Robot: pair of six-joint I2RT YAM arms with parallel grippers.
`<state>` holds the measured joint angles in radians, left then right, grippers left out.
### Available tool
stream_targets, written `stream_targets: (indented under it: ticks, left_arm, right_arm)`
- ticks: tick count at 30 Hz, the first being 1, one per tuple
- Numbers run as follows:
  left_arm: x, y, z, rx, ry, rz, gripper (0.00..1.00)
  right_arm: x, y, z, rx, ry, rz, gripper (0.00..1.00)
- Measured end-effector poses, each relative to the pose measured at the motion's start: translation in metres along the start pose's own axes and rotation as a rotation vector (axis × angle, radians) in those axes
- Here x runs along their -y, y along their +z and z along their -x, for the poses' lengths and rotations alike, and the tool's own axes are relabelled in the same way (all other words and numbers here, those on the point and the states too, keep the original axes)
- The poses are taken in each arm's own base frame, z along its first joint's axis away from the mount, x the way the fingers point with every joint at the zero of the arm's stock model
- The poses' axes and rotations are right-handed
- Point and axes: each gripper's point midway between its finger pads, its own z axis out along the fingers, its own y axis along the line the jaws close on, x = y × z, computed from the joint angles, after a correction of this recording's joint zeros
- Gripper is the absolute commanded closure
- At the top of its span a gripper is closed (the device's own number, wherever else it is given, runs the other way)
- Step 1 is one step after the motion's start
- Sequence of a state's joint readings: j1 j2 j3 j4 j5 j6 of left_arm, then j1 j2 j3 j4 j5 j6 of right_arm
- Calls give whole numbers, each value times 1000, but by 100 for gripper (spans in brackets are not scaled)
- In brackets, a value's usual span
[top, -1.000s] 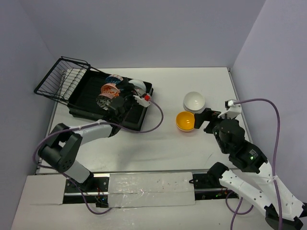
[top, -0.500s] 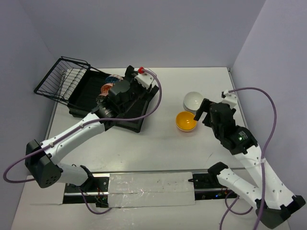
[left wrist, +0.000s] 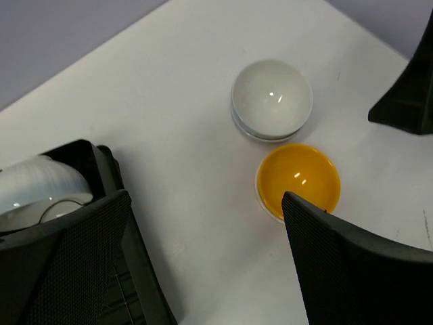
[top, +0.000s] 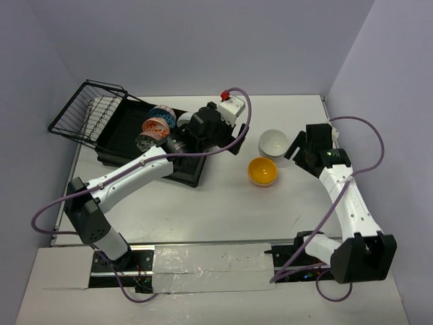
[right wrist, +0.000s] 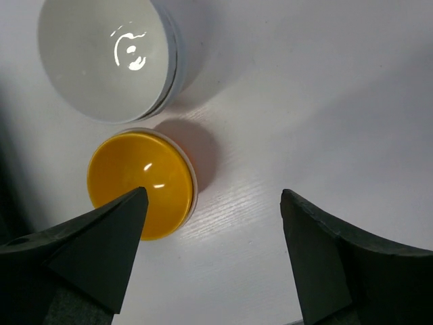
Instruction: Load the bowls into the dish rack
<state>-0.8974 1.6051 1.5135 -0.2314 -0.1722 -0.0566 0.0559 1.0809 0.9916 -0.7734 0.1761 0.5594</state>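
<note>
The black dish rack (top: pixel 118 145) lies at the back left with a blue-patterned bowl (top: pixel 162 114), an orange-patterned bowl (top: pixel 157 126), a grey one (top: pixel 145 142) and a white bowl (left wrist: pixel 40 186) standing in it. Two stacked white bowls (top: pixel 274 143) (left wrist: pixel 272 98) (right wrist: pixel 105 57) and a yellow bowl (top: pixel 262 171) (left wrist: pixel 298 177) (right wrist: pixel 141 183) rest on the table right of centre. My left gripper (top: pixel 215 132) (left wrist: pixel 204 203) hangs open over the rack's right edge, nothing between its fingers. My right gripper (top: pixel 296 145) (right wrist: pixel 211 203) is open above the table just right of the white and yellow bowls, holding nothing.
A black wire basket (top: pixel 88 112) juts from the rack's far left end. Purple cables loop off both wrists, one (top: pixel 238 135) hanging between the rack and the white bowls. Walls close in behind and on both sides.
My left gripper has lifted out of the rack and swung right toward the loose bowls. My right arm has moved back beside the white bowls, its jaws slightly narrower.
</note>
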Motion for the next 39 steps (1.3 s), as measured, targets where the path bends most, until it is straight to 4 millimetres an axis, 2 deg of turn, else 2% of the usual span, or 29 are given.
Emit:
stream_targets:
  ticks: [5,12,18,21,24,28,33,39]
  left_arm:
    - [1,0,-23,-85,-32,11,1]
    - [-2,-1,-33,-116,-38,31,1]
    - [-10,-3,-62,-185,-20,71,1]
    - [-14,-6,-77,-227,-10,92,1]
    - [-16,-9,-85,-249,-7,103,1]
    - [-18,-16,-91,-259,-5,107,1]
    - [-25,-28,-92,-261,0,132,1]
    - [-29,-36,-91,-257,2,148,1]
  right_arm:
    - [-8,25,6,-64,54,-26,27]
    - [-31,65,25,-94,125,-54,39]
    - [-36,102,21,-140,139,-102,46]
    - [-36,113,18,-158,142,-120,53]
    - [-37,120,21,-157,144,-132,59]
    - [-40,128,26,-148,143,-142,63]
    - [-38,133,26,-148,140,-157,65]
    - [-36,135,26,-143,137,-166,75]
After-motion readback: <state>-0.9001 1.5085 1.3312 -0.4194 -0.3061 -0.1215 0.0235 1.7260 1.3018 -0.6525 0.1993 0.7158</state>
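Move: The upper white bowl on the table lies about 13 cm ahead of the right hand, 5 cm to its left and 10 cm below; the second white bowl is directly beneath it, some 3 cm lower. The yellow-orange bowl stands about 2 cm ahead of the right hand, 9 cm to its left and 12 cm down. From the left hand the upper white bowl is roughly 11 cm ahead, 15 cm to the right and 20 cm below. The upper white bowl's right-hand rim is what the right hand reaches for: forward about 12 cm and down 8, the fingers tipping some 10 degrees steeper, narrowing from nearly wide open to about a quarter and ending astride the rim. The left hand, empty and open, draws away, sinking about 7 cm and going 6 cm left beside the rack. ##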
